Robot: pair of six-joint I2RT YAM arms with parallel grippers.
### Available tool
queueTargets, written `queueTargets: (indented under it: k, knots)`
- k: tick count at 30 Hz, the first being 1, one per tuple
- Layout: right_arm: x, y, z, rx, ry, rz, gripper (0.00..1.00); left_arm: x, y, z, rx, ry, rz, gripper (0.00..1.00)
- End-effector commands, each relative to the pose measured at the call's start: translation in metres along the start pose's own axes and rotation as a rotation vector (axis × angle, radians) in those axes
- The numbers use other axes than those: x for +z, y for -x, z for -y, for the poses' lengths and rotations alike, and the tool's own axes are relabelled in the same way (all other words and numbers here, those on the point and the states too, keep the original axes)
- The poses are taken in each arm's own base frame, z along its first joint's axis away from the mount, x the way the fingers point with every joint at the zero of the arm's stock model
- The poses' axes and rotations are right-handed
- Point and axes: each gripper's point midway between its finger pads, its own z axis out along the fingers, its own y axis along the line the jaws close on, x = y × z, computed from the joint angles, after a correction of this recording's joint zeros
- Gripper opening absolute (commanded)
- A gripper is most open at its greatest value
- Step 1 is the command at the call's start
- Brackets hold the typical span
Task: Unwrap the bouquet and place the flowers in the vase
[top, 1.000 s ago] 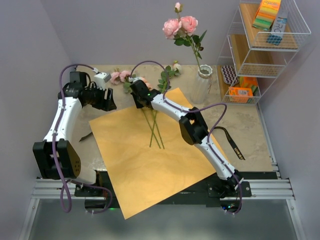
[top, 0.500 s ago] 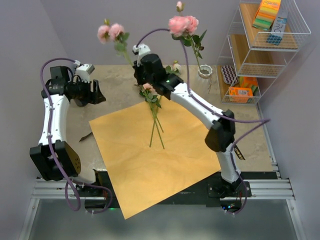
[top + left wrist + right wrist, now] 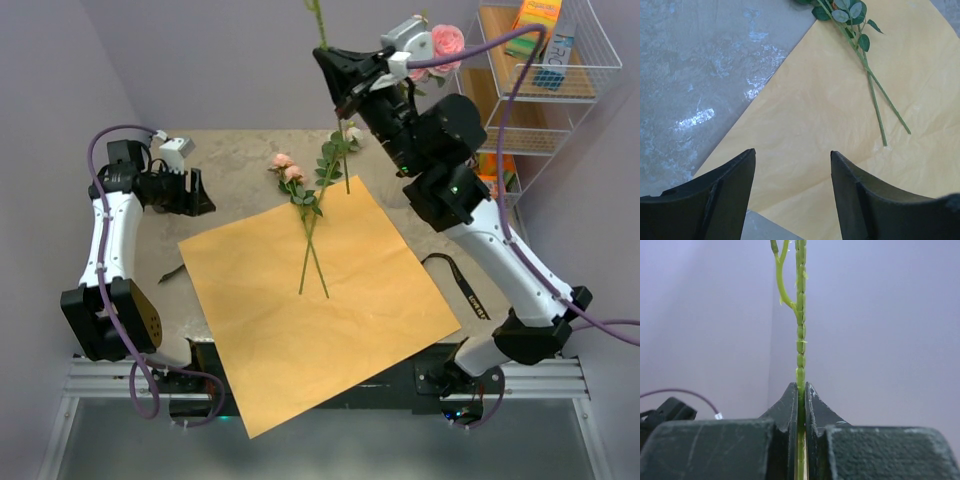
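The bouquet lies unwrapped: its orange paper [image 3: 300, 300] [image 3: 840, 125] is spread flat on the table. Two flowers [image 3: 308, 240] [image 3: 875, 100] lie crossed on it, their pink heads [image 3: 285, 167] off its far edge. My right gripper [image 3: 325, 55] [image 3: 801, 386] is raised high at the back, shut on the green stem [image 3: 800, 330] of another flower. That stem [image 3: 319, 18] runs out of the top of the view, so its bloom is hidden. My right arm hides the vase; a pink rose [image 3: 447, 40] shows above the arm. My left gripper [image 3: 195, 190] [image 3: 792, 155] hangs open over the paper's left corner.
A black ribbon [image 3: 465, 290] lies on the table right of the paper. A white wire shelf [image 3: 540, 100] with boxes stands at the back right. A small dark scrap [image 3: 170, 272] lies left of the paper. The paper's near corner overhangs the table's front edge.
My right arm has risen and swung right with the flower, whose pink bloom has left the top of the view. The left gripper has barely moved.
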Motion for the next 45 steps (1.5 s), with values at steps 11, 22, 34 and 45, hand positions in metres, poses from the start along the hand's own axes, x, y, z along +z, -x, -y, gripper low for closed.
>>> queueTargets:
  k: [11, 22, 34, 45]
  knots:
    - [-0.135, 0.128, 0.134, -0.272, -0.714, 0.325, 0.0, 0.008, -0.004, 0.001, 0.022, -0.05, 0.015, 0.66]
    - [-0.148, 0.09, 0.212, -0.341, -0.966, 0.332, 0.0, 0.012, 0.004, 0.002, 0.011, -0.076, 0.033, 0.66]
    - [-0.105, 0.02, 0.268, -0.393, -1.04, 0.34, 0.0, 0.02, 0.001, -0.005, 0.026, -0.094, 0.002, 0.66]
    - [-0.08, -0.007, 0.294, -0.412, -1.071, 0.37, 0.0, 0.025, 0.0, -0.008, 0.038, -0.114, -0.016, 0.66]
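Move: Held upright in the right hand, high over the table, is a flower whose stem hangs below the fingers. The vase, already holding one flower, stands about 16 cm ahead and 20 cm right of that hand, its middle some 48 cm lower. The wire rack is some 20 cm ahead, 43 cm right and 30 cm lower; the two loose flowers lie 12 cm ahead, 60 cm below. From the left hand, the vase is roughly 13 cm ahead, 48 cm right, 7 cm lower. Swinging some 25 cm to the right, the right hand first eases back and rises about 6 cm, then reaches forward and sinks to end 17 cm farther out, high above the vase's surroundings. It turns about 65 degrees clockwise, fingers still shut on the upright stem. The empty left hand sinks about 3 cm, staying open. ##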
